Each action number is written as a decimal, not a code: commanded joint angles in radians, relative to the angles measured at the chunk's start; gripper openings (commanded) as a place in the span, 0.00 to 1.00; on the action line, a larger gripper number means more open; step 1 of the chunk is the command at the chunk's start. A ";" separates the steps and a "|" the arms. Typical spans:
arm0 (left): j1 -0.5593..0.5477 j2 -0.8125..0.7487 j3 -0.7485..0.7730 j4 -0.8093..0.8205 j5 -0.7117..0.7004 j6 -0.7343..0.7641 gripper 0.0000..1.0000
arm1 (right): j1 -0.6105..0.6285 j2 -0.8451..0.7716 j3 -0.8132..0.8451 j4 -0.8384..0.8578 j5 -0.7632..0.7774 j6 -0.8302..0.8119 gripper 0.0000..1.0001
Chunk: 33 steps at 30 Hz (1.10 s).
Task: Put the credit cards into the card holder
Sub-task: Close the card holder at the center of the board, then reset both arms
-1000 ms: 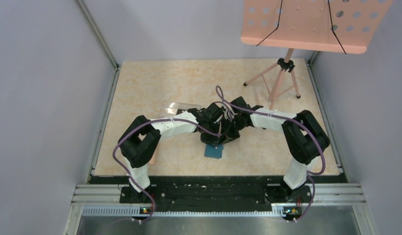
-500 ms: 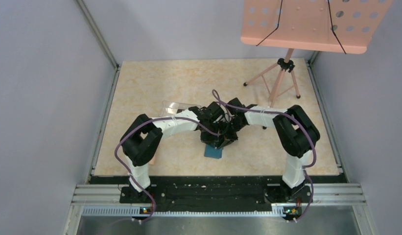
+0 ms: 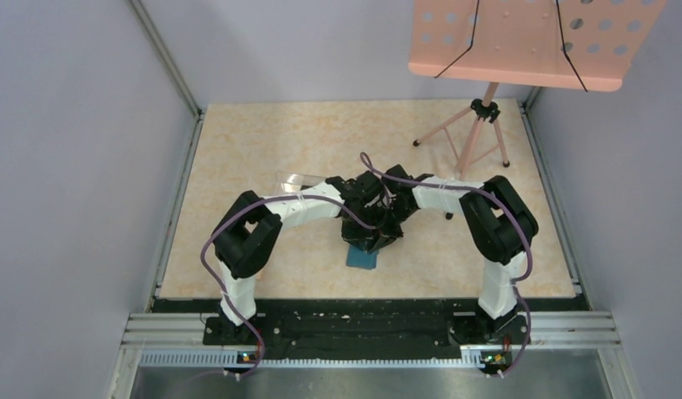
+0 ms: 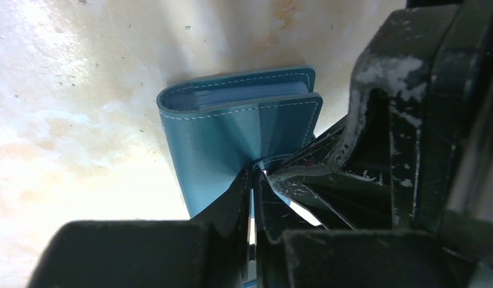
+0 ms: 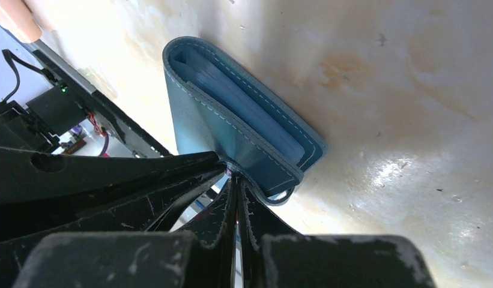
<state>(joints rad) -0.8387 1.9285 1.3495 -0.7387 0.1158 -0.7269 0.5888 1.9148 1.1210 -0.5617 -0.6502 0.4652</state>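
Observation:
The card holder (image 4: 232,129) is a teal-blue wallet lying folded on the table, with lighter blue leaves between its flaps (image 5: 244,117). In the top view only its near end (image 3: 364,258) shows under the two wrists. My left gripper (image 4: 254,175) is shut, its tips pressed on the upper flap. My right gripper (image 5: 233,174) is also shut, and its tips touch the same spot from the other side. Nothing shows between either pair of fingers. Each wrist view shows the other arm's black fingers (image 4: 334,174) (image 5: 111,180) alongside. No credit cards are in view.
A clear plastic box (image 3: 297,179) lies just behind the left forearm. A pink music stand (image 3: 477,133) stands at the back right, with its perforated desk (image 3: 528,41) overhanging. Grey walls close in the table on both sides.
Both elbows have drawn inward, the right arm's the most. The two shut grippers stay together on the card holder, which has not moved.

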 commanded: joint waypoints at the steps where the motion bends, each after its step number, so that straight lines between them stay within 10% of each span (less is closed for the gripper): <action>1: -0.025 0.011 -0.059 0.058 -0.156 0.095 0.23 | 0.056 0.021 -0.054 0.049 0.215 -0.105 0.00; 6: -0.017 -0.214 -0.088 0.155 -0.149 0.089 0.60 | 0.025 -0.102 0.013 0.065 0.144 -0.079 0.07; 11: 0.072 -0.410 -0.165 0.329 -0.013 0.050 0.98 | -0.063 -0.248 0.005 0.133 0.108 -0.026 0.52; 18: 0.361 -0.663 -0.439 0.641 0.117 -0.059 0.99 | -0.179 -0.425 -0.086 0.197 0.174 -0.052 0.92; 25: 0.635 -0.841 -0.620 0.731 -0.144 0.010 0.99 | -0.365 -0.611 -0.281 0.364 0.323 -0.067 0.99; 33: 0.661 -0.893 -0.762 0.875 -0.522 0.432 0.99 | -0.398 -0.820 -0.610 0.753 0.731 -0.282 0.99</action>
<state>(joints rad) -0.1787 1.0481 0.6613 -0.0017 -0.1722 -0.5232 0.1875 1.1919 0.6365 -0.1120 -0.1627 0.3195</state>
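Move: Both hands' shut tips are on the closing tab of the folded card holder, whose middle lies about 1 cm back, 2 cm left and 1 cm below the left hand, and about 1 cm back, 3 cm left and 1 cm below the right. The clear tray is some 16 cm ahead and 15 cm left of the left hand, the wooden roller about 27 cm left and 1 cm ahead. The nearest easel foot stands roughly 9 cm ahead and 20 cm right of the right hand. Both hands come free of the card holder's tab and open wide, the left first, easing left, then rising some 15 cm and sweeping left and forward towards the tray and roller. The right lifts forward and up, then swings about 18 cm right towards the easel foot while sinking slightly, both wrists tipping their fingers up towards forward by some 50 degrees. ##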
